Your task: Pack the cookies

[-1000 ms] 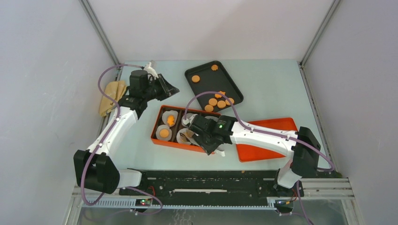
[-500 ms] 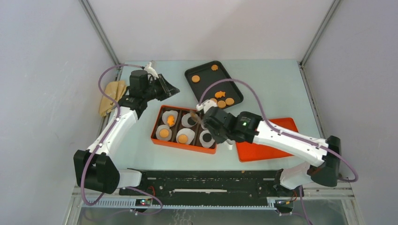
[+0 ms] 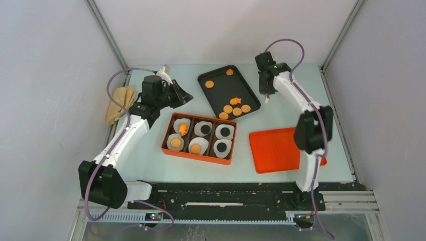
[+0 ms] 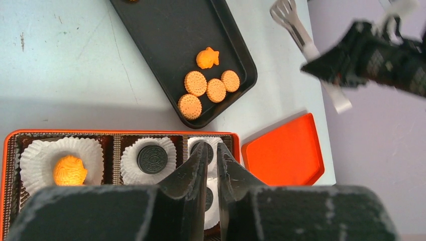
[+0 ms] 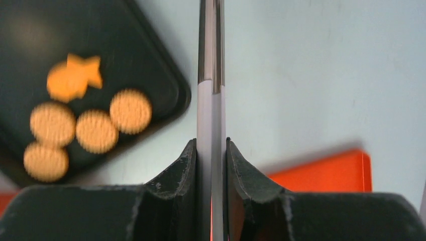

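Note:
Cookies lie in two places. Round orange ones (image 3: 234,109) and a fish-shaped one (image 4: 207,57) sit on the black tray (image 3: 221,93). Others rest in white liners in the orange box (image 3: 198,155): a fish (image 4: 69,169), orange rounds (image 3: 175,142) and dark rounds (image 4: 152,159). My right gripper (image 5: 211,143) is shut on white-handled metal tongs (image 5: 211,100), held over the table just right of the tray; the tongs' tips (image 4: 284,10) carry nothing. My left gripper (image 4: 212,146) hovers high near the box's far edge, its jaws almost together with nothing between them.
An orange lid (image 3: 276,150) lies flat to the right of the box. A yellow cloth (image 3: 119,103) is bunched by the left wall. Grey walls close in the table on three sides.
My right arm has swung with the tongs from over the box up to the far side, right of the tray. All six liners in the box now show. The left arm barely moved.

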Available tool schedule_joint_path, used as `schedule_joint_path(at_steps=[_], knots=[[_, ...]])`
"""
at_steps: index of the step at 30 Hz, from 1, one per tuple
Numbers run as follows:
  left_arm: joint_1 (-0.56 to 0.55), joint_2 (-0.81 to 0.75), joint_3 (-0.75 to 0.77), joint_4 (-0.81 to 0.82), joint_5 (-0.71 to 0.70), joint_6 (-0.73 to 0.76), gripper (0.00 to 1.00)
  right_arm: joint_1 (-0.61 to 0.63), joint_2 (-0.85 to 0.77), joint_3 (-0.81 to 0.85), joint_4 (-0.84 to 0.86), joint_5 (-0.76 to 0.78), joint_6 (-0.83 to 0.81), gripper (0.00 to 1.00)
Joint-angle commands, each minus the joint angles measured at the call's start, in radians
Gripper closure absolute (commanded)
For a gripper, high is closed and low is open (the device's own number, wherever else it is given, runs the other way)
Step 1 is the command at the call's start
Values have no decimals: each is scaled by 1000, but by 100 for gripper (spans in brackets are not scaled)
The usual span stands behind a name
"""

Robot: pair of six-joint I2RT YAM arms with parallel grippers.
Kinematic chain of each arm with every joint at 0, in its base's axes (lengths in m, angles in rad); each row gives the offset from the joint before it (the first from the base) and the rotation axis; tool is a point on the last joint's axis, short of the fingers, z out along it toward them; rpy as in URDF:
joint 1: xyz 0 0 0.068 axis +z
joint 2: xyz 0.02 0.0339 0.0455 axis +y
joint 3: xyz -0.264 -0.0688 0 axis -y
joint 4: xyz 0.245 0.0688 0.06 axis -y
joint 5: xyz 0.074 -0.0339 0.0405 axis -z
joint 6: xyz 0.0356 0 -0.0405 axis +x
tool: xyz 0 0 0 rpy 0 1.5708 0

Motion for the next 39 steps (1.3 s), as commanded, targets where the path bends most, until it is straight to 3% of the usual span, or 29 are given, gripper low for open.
schedule_joint_path(at_steps=[1, 7, 11, 15, 20, 25, 33, 39], knots=[[-9, -16, -25, 20, -26, 26, 84, -53, 270, 337, -84, 23, -109, 100], [-10, 30, -17, 29, -13, 24, 85, -104, 547, 569, -149, -33, -177, 100], [-10, 41, -14, 31, -16, 22, 85, -144, 580, 530, -214, -68, -136, 97], [-15, 56, -7, 42, -12, 14, 85, -196, 523, 399, -207, -93, -61, 78], [-33, 69, -1, 44, -6, 10, 85, -227, 493, 365, -204, -120, -50, 39], [-44, 67, 0, 43, 2, 10, 85, -224, 431, 314, -161, -126, -33, 37], [-57, 50, 6, 40, 7, 26, 84, -195, 41, -61, 6, -77, 4, 41], [-100, 77, 8, 63, 22, 25, 82, -279, -64, -274, -19, 23, 21, 42]])
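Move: The right hand already grips the tongs by the white handle. It is taking them to bare table right of the baking tray, about 6 cm ahead, 7 cm right and 15 cm below. The baking tray's middle is some 10 cm ahead and 15 cm left; its nearest cookies are roughly 2 cm ahead and 12 cm left. The orange tray is about 18 cm back, 12 cm right. From the left hand that bare spot lies some 8 cm ahead, 37 cm right, 23 cm below. The right hand lays the tongs on the table and lets go of the handle: it reaches about 10 cm forward while sinking some 14 cm in all, easing back and to the right at the bottom, fingers tipping down about 20 degrees. The fingers open, then it draws back and up, clear of the tongs. Meanwhile the left hand sinks a little and drifts right, untouching. ##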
